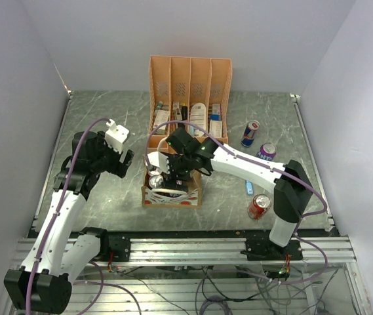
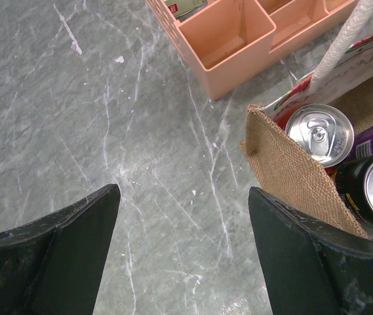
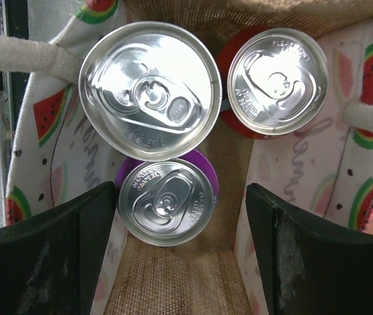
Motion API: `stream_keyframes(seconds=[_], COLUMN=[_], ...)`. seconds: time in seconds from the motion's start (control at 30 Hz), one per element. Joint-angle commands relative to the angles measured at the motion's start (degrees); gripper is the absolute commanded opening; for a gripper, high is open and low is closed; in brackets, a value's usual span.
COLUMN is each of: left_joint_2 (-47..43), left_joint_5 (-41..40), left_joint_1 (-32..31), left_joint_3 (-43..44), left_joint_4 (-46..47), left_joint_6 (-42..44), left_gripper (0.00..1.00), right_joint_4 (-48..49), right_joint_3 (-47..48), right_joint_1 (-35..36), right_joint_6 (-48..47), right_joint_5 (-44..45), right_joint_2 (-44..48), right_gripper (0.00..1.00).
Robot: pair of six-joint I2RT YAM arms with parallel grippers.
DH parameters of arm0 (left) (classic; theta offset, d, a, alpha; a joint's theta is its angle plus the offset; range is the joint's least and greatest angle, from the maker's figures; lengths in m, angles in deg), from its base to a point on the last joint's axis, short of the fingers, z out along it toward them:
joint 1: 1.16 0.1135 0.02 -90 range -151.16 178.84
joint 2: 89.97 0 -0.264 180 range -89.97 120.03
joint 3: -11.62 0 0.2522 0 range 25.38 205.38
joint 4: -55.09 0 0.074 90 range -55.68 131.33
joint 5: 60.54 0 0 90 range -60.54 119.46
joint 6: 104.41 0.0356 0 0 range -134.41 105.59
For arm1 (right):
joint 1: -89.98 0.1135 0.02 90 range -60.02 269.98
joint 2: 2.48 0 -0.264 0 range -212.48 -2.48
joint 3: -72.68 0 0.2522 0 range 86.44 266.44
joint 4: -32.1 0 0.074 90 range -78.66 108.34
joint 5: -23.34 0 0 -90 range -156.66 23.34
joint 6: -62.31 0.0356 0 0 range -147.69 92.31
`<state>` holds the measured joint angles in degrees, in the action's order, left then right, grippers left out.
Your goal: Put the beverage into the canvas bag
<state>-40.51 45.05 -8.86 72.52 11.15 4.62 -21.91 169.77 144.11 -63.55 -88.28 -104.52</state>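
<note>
The canvas bag (image 1: 173,198) stands on the table in front of the arms, tan burlap with watermelon print (image 3: 343,170). Three beverage cans stand inside it: a tall silver-topped one (image 3: 150,88), a red one (image 3: 278,82) and a purple one (image 3: 166,200). My right gripper (image 3: 181,189) hangs over the bag's mouth, open. The purple can sits between its jaws, close to the left finger, with a clear gap to the right finger. My left gripper (image 2: 183,216) is open over bare table just left of the bag (image 2: 284,164), holding nothing.
A peach file organiser (image 1: 189,98) with several items stands right behind the bag. On the table to the right stand a blue can (image 1: 250,133), a purple can (image 1: 266,152) and a red can (image 1: 259,206). A small blue object (image 1: 249,188) lies among them.
</note>
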Motion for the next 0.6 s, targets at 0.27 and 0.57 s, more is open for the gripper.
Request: stream_keyframes(seconds=[0.27,0.57], left_joint_2=[-0.1,-0.7], left_joint_5=[0.1,0.1], left_joint_1=[0.5,0.6], left_joint_3=[0.6,1.1], left_joint_4=[2.0,1.7], left_joint_6=[0.4,-0.1], left_gripper=[0.9,0.9], right_joint_4=[-0.5,0.4], right_joint_3=[4.5,5.6], right_joint_1=[0.5,0.1], right_joint_6=[0.4,1.4], right_joint_5=[1.2,4.3], right_joint_2=[5.3,11.8], right_gripper=[0.77,0.76])
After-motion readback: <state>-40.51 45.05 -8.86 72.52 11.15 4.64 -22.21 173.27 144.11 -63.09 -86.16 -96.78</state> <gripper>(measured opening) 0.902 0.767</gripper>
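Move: The purple can already let go in the canvas bag stands almost straight under the right hand, about 1 cm back, its middle some 6 cm below. The black can is roughly 6 cm to the hand's left and 1 cm back. The red can stands about 6 cm left and 4 cm ahead. From the left hand, the purple can lies some 17 cm right, 7 cm back and 13 cm lower. The purple can is left standing in the bag as the right hand, fingers already open and staying so, draws up away from it, slowly at first and then faster, rising about 7.5 cm with hardly any sideways travel. On the way the wrist tilts some 10 degrees, swinging the fingertips a little to the left and forward. ##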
